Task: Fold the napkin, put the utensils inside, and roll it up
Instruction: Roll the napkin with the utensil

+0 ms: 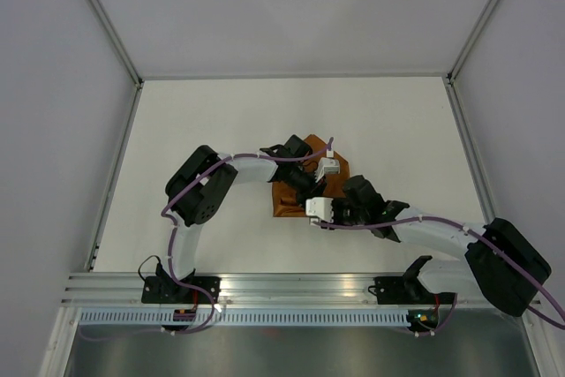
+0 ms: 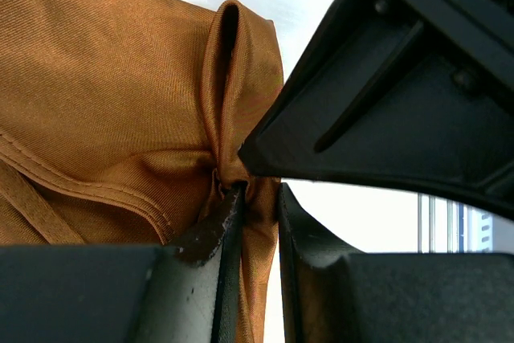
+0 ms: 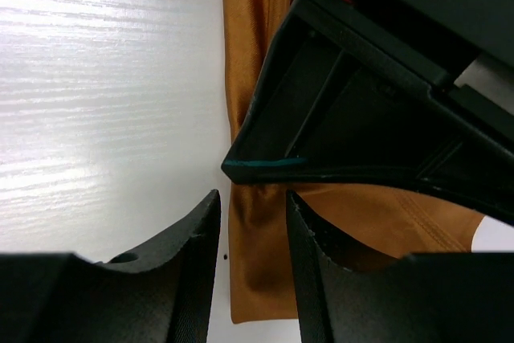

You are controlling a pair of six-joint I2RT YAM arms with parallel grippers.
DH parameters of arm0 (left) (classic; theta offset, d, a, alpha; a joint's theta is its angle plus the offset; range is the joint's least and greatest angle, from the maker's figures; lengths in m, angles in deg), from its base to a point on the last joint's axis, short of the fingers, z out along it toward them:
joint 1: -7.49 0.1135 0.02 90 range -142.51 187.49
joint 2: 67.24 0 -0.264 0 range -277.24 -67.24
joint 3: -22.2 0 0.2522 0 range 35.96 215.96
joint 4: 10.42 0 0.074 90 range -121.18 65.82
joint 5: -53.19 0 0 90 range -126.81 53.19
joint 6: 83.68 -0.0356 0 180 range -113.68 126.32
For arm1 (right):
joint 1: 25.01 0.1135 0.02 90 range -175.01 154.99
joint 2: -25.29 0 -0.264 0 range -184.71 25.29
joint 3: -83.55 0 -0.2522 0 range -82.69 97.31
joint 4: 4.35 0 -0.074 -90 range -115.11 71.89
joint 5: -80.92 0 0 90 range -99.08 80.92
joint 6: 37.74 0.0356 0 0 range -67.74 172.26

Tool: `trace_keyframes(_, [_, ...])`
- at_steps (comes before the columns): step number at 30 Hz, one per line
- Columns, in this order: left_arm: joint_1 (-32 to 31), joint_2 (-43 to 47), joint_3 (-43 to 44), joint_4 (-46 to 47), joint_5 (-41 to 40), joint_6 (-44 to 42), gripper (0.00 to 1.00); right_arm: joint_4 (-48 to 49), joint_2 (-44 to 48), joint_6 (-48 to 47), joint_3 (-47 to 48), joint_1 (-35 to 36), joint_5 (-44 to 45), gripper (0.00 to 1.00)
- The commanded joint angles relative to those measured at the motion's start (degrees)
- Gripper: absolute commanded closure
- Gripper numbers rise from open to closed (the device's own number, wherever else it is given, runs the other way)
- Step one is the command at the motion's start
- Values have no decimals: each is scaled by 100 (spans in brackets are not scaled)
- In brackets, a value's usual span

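Note:
The rust-orange napkin (image 1: pixel 284 200) lies bunched at the table's middle, with both arms over it. In the left wrist view, my left gripper (image 2: pixel 259 190) is shut on a pinched fold of the napkin (image 2: pixel 104 94). The cloth puckers into a loop just above the fingertips. My right gripper (image 3: pixel 250 198) stands open astride a narrow end of the napkin (image 3: pixel 257 263). That cloth touches its right finger (image 3: pixel 309 255), and white table shows between it and the left finger. From above, the left gripper (image 1: pixel 309 184) and right gripper (image 1: pixel 340 193) nearly meet. The utensils are hidden.
Grey walls and metal rails (image 1: pixel 115 50) enclose the white table (image 1: pixel 221 121). An aluminium rail (image 1: pixel 291 287) carries both arm bases along the near edge. Each wrist view is partly filled by the other arm's black gripper body (image 2: pixel 401 94), very close by.

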Motion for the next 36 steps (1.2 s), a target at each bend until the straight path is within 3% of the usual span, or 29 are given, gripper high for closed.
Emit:
trace_keyframes(1, [-9, -467, -228, -668, -597, -21, 98, 427, -156, 123, -36, 146, 326, 56])
trace_keyframes(16, [18, -466, -237, -668, -500, 5, 98, 708, -544, 132, -133, 243, 573, 59])
trace_keyframes(18, [27, -475, -237, -659, -474, -4, 98, 743, -596, 149, -141, 243, 625, 70])
trace_keyframes(24, [62, -432, -220, -659, -360, 75, 98, 673, -605, 132, -141, 243, 722, 91])
trace_keyframes(29, [281, -238, -237, -405, -175, 514, 85, 515, -658, 176, -80, 155, 573, 100])
trace_keyframes(36, [589, 236, -413, 280, 27, 1270, 69, -414, -1009, 193, 534, -249, -208, 100])
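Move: The right fingers hang half open over the rolled near edge of the napkin, with the grip spot about 2 cm below and 1 cm ahead. The roll's right end lies some 4 cm to their right, level fore and aft; the flat part of the napkin is centred about 10 cm ahead and 5 cm left. The left hand already pinches the roll at its own fingertips. Right fingers sink about 1.5 cm, close on the roll, then both hands edge it roughly 1 cm forward-left. ##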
